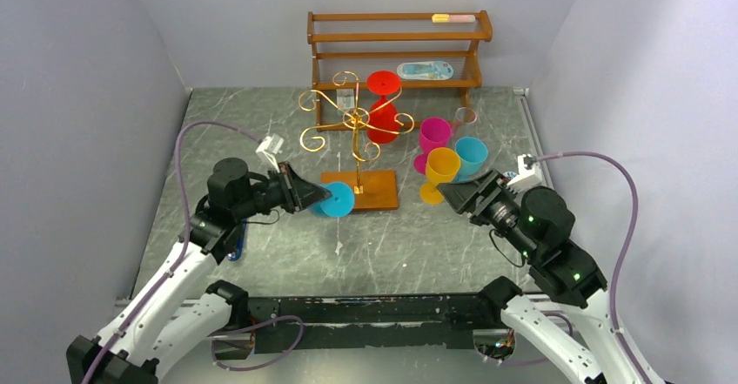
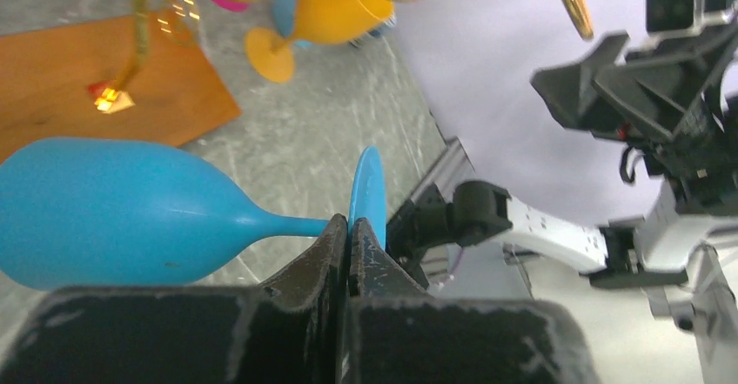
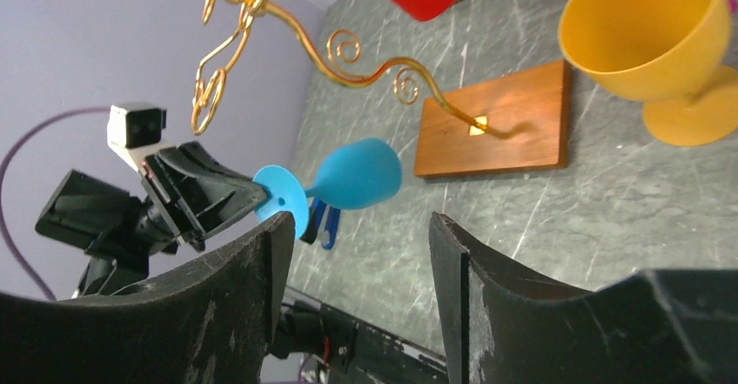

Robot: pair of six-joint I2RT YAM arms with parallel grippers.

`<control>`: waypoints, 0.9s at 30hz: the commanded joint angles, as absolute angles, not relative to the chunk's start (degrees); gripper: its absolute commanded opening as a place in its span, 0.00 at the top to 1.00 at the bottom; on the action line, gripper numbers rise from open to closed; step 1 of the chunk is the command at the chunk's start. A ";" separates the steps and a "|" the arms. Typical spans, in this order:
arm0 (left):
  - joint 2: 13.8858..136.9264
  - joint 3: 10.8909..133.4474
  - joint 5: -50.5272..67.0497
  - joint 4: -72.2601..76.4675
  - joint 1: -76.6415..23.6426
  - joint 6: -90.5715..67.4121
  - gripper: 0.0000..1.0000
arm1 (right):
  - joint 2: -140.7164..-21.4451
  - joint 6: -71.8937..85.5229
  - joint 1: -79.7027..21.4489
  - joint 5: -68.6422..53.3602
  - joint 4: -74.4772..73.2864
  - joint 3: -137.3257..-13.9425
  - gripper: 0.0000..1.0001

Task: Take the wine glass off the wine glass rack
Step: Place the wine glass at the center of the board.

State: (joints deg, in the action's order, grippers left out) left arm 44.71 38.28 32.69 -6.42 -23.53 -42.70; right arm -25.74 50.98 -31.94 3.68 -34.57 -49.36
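Note:
The wine glass rack (image 1: 357, 123) is a gold pole with scroll arms on a brown wooden base (image 1: 376, 194). A red wine glass (image 1: 383, 105) hangs from it, foot up. My left gripper (image 1: 315, 198) is shut on the flat foot (image 2: 369, 194) of a blue wine glass (image 2: 104, 210). That glass hangs upside down in the air just left of the base, clear of the scroll arms. In the right wrist view the blue wine glass (image 3: 357, 173) shows beyond my right gripper (image 3: 361, 218), which is open and holds nothing. In the top view my right gripper (image 1: 446, 191) sits beside a yellow glass (image 1: 439, 171).
A three-tier wooden shelf (image 1: 396, 49) stands at the back wall with small items on it. Pink (image 1: 432, 133), yellow and light blue (image 1: 472, 156) glasses stand together right of the rack. A small blue object (image 1: 239, 249) lies on the table under my left arm.

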 commanded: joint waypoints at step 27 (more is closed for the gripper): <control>53.11 39.79 26.56 17.27 -51.10 -43.95 0.95 | -42.07 44.56 -31.91 -38.95 -18.30 -46.54 0.44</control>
State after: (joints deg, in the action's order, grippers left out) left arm 52.53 37.30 24.12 11.46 -50.37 -44.01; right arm -41.52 46.48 -31.94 -33.17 -19.31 -46.37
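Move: The left hand already holds the blue wine glass by its foot, bowl hanging below. The open right gripper it goes to is about 26 cm to its right, nearly level ahead and some 3 cm higher. From the right hand, the blue glass's middle lies roughly 26 cm left, 1 cm ahead and 9 cm below; the yellow glass stands about 13 cm ahead, 1 cm left, 21 cm down, and the rack base 15 cm ahead, 20 cm left, 27 cm down. Keeping its pinch on the blue glass's foot, the left hand carries it about 10 cm right and 7 cm back towards the right gripper, turning nearly 20 degrees clockwise. The right hand, fingers staying open, comes about 10 cm left and a little back towards the foot, swinging some 35 degrees counter-clockwise to face it. ##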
